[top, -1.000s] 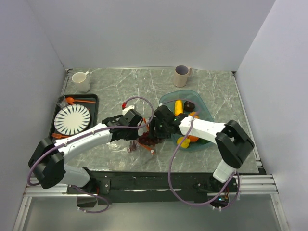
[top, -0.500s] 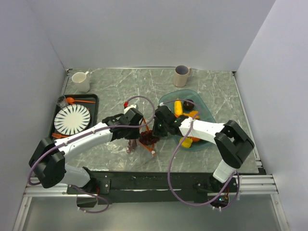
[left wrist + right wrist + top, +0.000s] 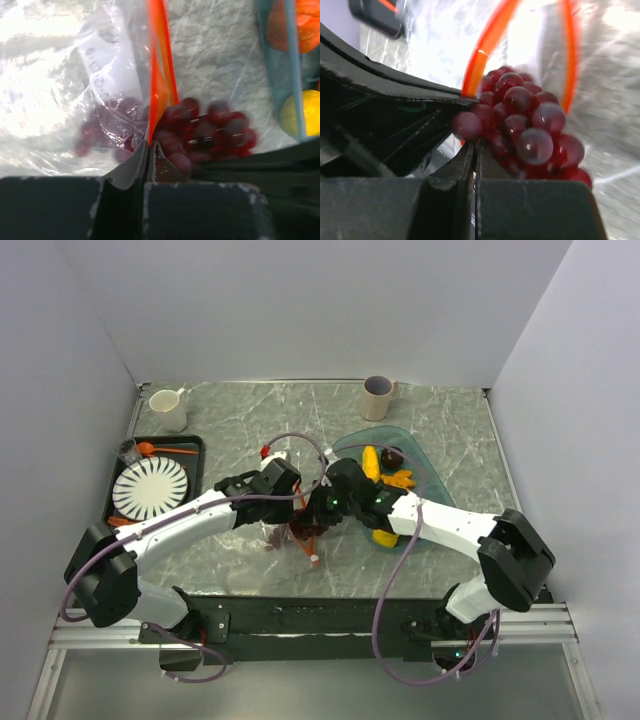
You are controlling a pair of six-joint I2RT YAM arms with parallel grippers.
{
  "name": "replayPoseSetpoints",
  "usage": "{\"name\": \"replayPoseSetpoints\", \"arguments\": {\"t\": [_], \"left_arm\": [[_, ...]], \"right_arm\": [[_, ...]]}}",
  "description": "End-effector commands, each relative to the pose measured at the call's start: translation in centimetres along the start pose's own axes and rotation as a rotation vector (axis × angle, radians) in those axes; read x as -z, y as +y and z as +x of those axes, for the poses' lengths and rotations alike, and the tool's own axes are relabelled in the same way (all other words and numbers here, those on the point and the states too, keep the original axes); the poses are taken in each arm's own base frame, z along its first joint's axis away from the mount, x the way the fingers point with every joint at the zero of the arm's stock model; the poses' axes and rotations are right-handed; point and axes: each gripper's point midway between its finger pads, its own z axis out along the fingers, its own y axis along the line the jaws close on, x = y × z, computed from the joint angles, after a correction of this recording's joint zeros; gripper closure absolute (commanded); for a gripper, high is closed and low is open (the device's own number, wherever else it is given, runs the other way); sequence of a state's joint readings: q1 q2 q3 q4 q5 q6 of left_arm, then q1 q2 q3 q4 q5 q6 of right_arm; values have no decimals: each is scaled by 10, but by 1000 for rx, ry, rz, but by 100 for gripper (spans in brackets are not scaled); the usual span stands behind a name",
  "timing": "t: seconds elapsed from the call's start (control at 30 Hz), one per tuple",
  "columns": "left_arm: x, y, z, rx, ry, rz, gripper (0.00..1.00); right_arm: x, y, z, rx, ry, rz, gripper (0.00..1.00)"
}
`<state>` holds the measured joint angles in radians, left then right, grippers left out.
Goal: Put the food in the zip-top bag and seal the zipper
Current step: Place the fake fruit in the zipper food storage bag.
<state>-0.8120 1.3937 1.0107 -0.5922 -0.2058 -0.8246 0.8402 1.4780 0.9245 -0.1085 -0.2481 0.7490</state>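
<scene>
The clear zip-top bag [image 3: 283,536] [image 3: 60,90] lies between both arms at the table's middle front. My left gripper [image 3: 297,503] [image 3: 148,143] is shut on its orange-red zipper [image 3: 159,60] at the mouth. The dark purple grape bunch [image 3: 207,131] [image 3: 530,127] sits in the open mouth, ringed by the zipper [image 3: 485,47]. My right gripper [image 3: 316,514] [image 3: 475,146] is shut, tips pressed together just under the grapes; nothing shows between them. The rest of the food, a banana [image 3: 371,462], a lemon [image 3: 385,537] and orange pieces [image 3: 400,478], lies in the teal tray [image 3: 425,472].
A black tray [image 3: 193,445] at the left holds a white plate [image 3: 150,488] and an orange spoon [image 3: 160,449]. A white mug [image 3: 167,408] stands back left, a beige mug [image 3: 378,397] back centre. Grey walls close in three sides.
My right gripper has gone from open to shut beside the grapes, and its arm has swung its elbow out to the right. The left gripper keeps its hold on the zipper.
</scene>
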Motion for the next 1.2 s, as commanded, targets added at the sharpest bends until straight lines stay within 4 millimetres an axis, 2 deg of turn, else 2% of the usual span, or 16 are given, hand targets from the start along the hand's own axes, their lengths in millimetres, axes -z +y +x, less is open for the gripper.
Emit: {"name": "replayPoseSetpoints", "arguments": {"t": [0.0,0.07,0.23,0.5,0.63,0.77,0.83,0.87,0.9,0.93,1.0,1.03,1.17], "left_arm": [[21,-25,-30,19,-88,102,99],[26,-29,-32,21,-99,125,99],[42,-30,-38,39,-136,161,99],[54,-31,-40,42,-140,182,99],[56,-36,-39,49,-137,209,99],[59,-36,-40,57,-146,216,99],[59,-32,-40,60,-151,201,99],[60,-30,-40,62,-155,195,99],[59,-27,-39,67,-152,179,99],[58,-22,-41,70,-164,156,99],[56,-15,-40,84,-165,115,99],[54,-8,-39,83,-163,80,99],[49,-3,-35,76,-154,63,99]], "right_arm": [[-14,38,-1,52,36,-149,100],[-21,34,5,27,59,-154,100],[-23,38,5,15,42,-187,100],[-24,55,-9,27,-2,-247,100],[-42,45,-7,-3,19,-204,98],[-52,28,3,-1,59,-142,79],[-48,25,2,5,54,-119,59],[-46,20,0,14,37,-91,54],[-42,20,-2,18,27,-85,52],[-31,25,-5,31,0,-95,46],[-19,19,-13,30,-60,-55,41],[-5,21,-20,34,-108,-53,35],[17,-1,-29,28,-191,63,28]]}}
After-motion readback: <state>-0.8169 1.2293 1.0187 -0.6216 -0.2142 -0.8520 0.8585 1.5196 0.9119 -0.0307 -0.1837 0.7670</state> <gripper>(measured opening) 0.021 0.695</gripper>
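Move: The right hand holds the grapes, part of the bunch already through the bag's orange-edged mouth; the middle of that mouth is about 2 cm left of it, level in reach and some 4 cm below. The tub's middle is some 20 cm to its right and 9 cm farther out, the yellow squash about 19 cm right and 2 cm back, both roughly 6 cm lower. From the left hand, pinching the zipper edge, the mouth is about 2 cm right, 1 cm back and 3 cm below. Still gripping the grapes by what seems the stem, the right fingers feed them into the bag's mouth, going about 4 cm left and 4 cm down with a brief rise midway, then open wide, let go and draw back right and up some 3 cm. The left hand keeps its pinch on the orange edge and lifts it about 5 cm, tilting slightly. ##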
